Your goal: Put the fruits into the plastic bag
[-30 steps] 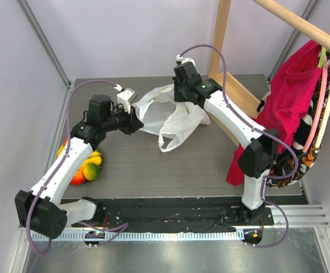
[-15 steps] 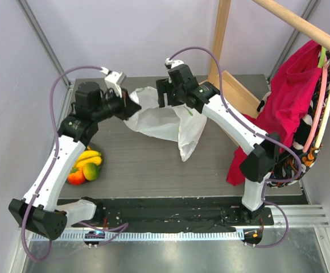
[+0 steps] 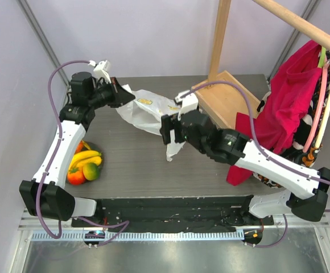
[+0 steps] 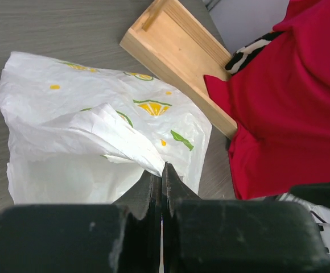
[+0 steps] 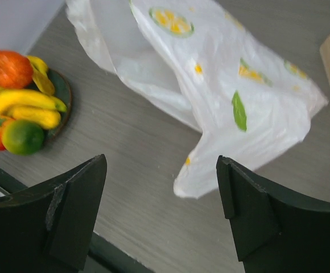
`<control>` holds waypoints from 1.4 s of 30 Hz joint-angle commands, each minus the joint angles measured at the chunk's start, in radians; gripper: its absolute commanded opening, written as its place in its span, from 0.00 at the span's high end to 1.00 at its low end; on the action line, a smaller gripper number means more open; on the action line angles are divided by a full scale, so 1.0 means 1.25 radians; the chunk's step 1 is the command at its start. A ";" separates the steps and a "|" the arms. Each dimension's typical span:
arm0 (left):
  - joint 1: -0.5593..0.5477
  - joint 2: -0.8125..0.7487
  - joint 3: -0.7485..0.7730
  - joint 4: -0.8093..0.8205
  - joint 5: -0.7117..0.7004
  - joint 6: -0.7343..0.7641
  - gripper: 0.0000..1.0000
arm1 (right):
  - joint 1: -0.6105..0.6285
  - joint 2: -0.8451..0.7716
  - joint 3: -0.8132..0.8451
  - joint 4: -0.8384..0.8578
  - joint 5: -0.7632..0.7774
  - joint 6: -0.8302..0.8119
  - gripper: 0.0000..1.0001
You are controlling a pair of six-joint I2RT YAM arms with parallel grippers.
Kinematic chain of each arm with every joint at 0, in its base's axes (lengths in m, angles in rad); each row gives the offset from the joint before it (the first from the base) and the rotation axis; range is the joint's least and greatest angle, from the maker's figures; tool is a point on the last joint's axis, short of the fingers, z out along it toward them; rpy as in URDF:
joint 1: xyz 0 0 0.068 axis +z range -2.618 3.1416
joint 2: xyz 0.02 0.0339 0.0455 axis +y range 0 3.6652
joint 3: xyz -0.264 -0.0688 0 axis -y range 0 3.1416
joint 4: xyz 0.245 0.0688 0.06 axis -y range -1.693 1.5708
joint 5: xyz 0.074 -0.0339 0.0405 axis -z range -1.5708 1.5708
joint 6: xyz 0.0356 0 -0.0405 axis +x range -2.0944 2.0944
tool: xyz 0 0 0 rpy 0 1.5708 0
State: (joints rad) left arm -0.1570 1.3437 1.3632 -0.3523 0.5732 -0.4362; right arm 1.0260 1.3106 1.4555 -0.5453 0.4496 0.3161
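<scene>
The white plastic bag [image 3: 148,111] with lemon prints lies at the back middle of the table; it also shows in the left wrist view [image 4: 97,142] and the right wrist view [image 5: 210,85]. My left gripper [image 3: 121,94] is shut on the bag's left edge. My right gripper [image 3: 166,129] is open and empty, just above the bag's near corner [image 5: 190,182]. The fruits [image 3: 84,165] sit in a heap on a round grey plate [image 5: 62,91] at the left front: yellow bananas [image 5: 28,105], a red-orange fruit [image 5: 9,68], a green one [image 5: 21,136].
A wooden stand base [image 3: 227,102] lies at the back right, with an upright post [image 3: 220,34]. Red cloth [image 3: 290,96] hangs from a rail on the right. The left arm's link [image 3: 60,153] passes above the fruit plate.
My left gripper has pulled the bag back and to the left. My right gripper has let go of the bag, opened, and dropped forward to the middle of the table.
</scene>
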 commanded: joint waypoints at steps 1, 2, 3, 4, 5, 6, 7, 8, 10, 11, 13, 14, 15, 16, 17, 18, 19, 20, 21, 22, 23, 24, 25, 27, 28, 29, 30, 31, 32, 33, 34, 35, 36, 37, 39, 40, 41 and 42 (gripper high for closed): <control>0.008 -0.036 -0.006 0.090 0.047 -0.031 1.00 | 0.032 -0.015 -0.177 0.042 0.037 0.161 0.14; 0.009 -0.039 -0.015 0.095 0.047 -0.031 1.00 | 0.036 -0.022 -0.204 0.058 0.025 0.175 0.14; 0.011 -0.043 -0.020 0.107 0.048 -0.036 1.00 | 0.038 -0.031 -0.255 0.097 -0.002 0.199 0.14; 0.016 -0.048 -0.024 0.114 0.054 -0.041 1.00 | 0.039 -0.032 -0.277 0.118 -0.016 0.206 0.14; 0.019 -0.050 -0.033 0.120 0.059 -0.046 1.00 | 0.039 -0.030 -0.294 0.134 -0.023 0.215 0.15; 0.020 -0.053 -0.036 0.130 0.061 -0.051 1.00 | 0.037 -0.026 -0.321 0.165 -0.027 0.222 0.15; 0.024 -0.056 -0.039 0.132 0.063 -0.052 1.00 | 0.039 -0.012 -0.330 0.177 -0.030 0.232 0.15; 0.025 -0.059 -0.044 0.133 0.063 -0.054 1.00 | 0.038 -0.002 -0.331 0.180 -0.028 0.239 0.16; 0.029 -0.063 -0.049 0.135 0.064 -0.052 1.00 | 0.038 0.032 -0.320 0.158 0.005 0.271 0.17; 0.030 -0.064 -0.054 0.136 0.065 -0.054 1.00 | 0.039 0.040 -0.316 0.149 0.016 0.276 0.19; 0.032 -0.066 -0.056 0.137 0.072 -0.056 1.00 | 0.039 0.054 -0.324 0.133 0.058 0.299 0.21; 0.034 -0.070 -0.058 0.138 0.072 -0.056 1.00 | 0.038 0.055 -0.331 0.132 0.071 0.318 0.23; 0.036 -0.070 -0.060 0.139 0.073 -0.055 1.00 | 0.038 0.055 -0.348 0.136 0.081 0.328 0.24; 0.037 -0.070 -0.062 0.142 0.073 -0.056 1.00 | 0.039 0.055 -0.356 0.140 0.092 0.335 0.24; 0.038 -0.071 -0.062 0.143 0.073 -0.056 1.00 | 0.039 0.058 -0.362 0.142 0.102 0.348 0.25; 0.041 -0.071 -0.062 0.144 0.074 -0.058 1.00 | 0.038 0.061 -0.373 0.151 0.103 0.351 0.25; 0.042 -0.072 -0.063 0.144 0.075 -0.058 1.00 | 0.038 0.066 -0.378 0.159 0.103 0.353 0.26; 0.043 -0.074 -0.065 0.146 0.078 -0.065 1.00 | 0.038 0.078 -0.383 0.166 0.103 0.356 0.26; 0.046 -0.072 -0.066 0.150 0.083 -0.066 1.00 | 0.037 0.085 -0.394 0.186 0.105 0.351 0.26; 0.046 -0.074 -0.067 0.153 0.083 -0.068 1.00 | 0.038 0.095 -0.396 0.192 0.110 0.346 0.26; 0.047 -0.074 -0.070 0.154 0.084 -0.067 1.00 | 0.035 0.104 -0.397 0.197 0.120 0.344 0.27; 0.047 -0.076 -0.070 0.155 0.084 -0.067 1.00 | 0.027 0.125 -0.395 0.209 0.119 0.331 0.27; 0.047 -0.077 -0.072 0.155 0.084 -0.068 1.00 | 0.024 0.133 -0.393 0.215 0.118 0.324 0.27; 0.048 -0.077 -0.074 0.157 0.085 -0.068 1.00 | 0.020 0.159 -0.389 0.239 0.129 0.301 0.27; 0.048 -0.079 -0.074 0.157 0.088 -0.068 1.00 | 0.017 0.168 -0.386 0.247 0.134 0.291 0.28; 0.049 -0.077 -0.074 0.157 0.090 -0.067 1.00 | 0.014 0.175 -0.390 0.276 0.136 0.279 0.28; 0.049 -0.077 -0.074 0.157 0.090 -0.068 1.00 | 0.011 0.190 -0.395 0.295 0.139 0.266 0.28; 0.051 -0.077 -0.074 0.158 0.092 -0.068 1.00 | 0.005 0.198 -0.397 0.310 0.142 0.248 0.29; 0.052 -0.076 -0.074 0.158 0.092 -0.068 1.00 | -0.001 0.208 -0.402 0.331 0.146 0.243 0.29; 0.054 -0.077 -0.074 0.159 0.092 -0.068 1.00 | -0.008 0.222 -0.400 0.334 0.145 0.241 0.29; 0.056 -0.079 -0.076 0.160 0.092 -0.068 1.00 | -0.022 0.240 -0.400 0.338 0.144 0.230 0.32; 0.058 -0.080 -0.076 0.162 0.092 -0.068 1.00 | -0.027 0.247 -0.400 0.351 0.141 0.220 0.35; 0.059 -0.077 -0.076 0.162 0.092 -0.067 1.00 | -0.029 0.251 -0.400 0.359 0.137 0.204 0.37; 0.061 -0.077 -0.076 0.162 0.092 -0.066 1.00 | -0.032 0.255 -0.400 0.365 0.128 0.170 0.44; 0.061 -0.079 -0.074 0.163 0.094 -0.067 1.00 | -0.032 0.248 -0.389 0.379 0.114 0.128 0.54; 0.061 -0.079 -0.073 0.164 0.094 -0.066 1.00 | -0.030 0.228 -0.385 0.381 0.102 0.112 0.67; 0.062 -0.076 -0.072 0.165 0.094 -0.067 1.00 | -0.032 0.216 -0.377 0.382 0.099 0.086 0.74; 0.062 -0.076 -0.070 0.165 0.092 -0.067 1.00 | -0.032 0.197 -0.372 0.382 0.096 0.075 0.79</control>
State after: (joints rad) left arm -0.0879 1.2797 1.2709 -0.2111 0.6651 -0.5171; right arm 0.9817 1.6360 0.9634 -0.1509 0.5690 0.5182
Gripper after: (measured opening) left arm 0.012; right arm 0.301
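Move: The bag's near handle hangs some 26 cm below the open right hand, about 3 cm ahead and 1 cm to its right. At about the same height, the fruit bowl is roughly 31 cm left of that hand and level fore and aft; the wooden tray is some 20 cm ahead and 20 cm right. From the left hand, already gripping the rim, the handle is about 10 cm back, 14 cm right and 25 cm down. The right hand drops about 26 cm, pitches down, and closes partway around the bag's near handle; left keeps hold. ##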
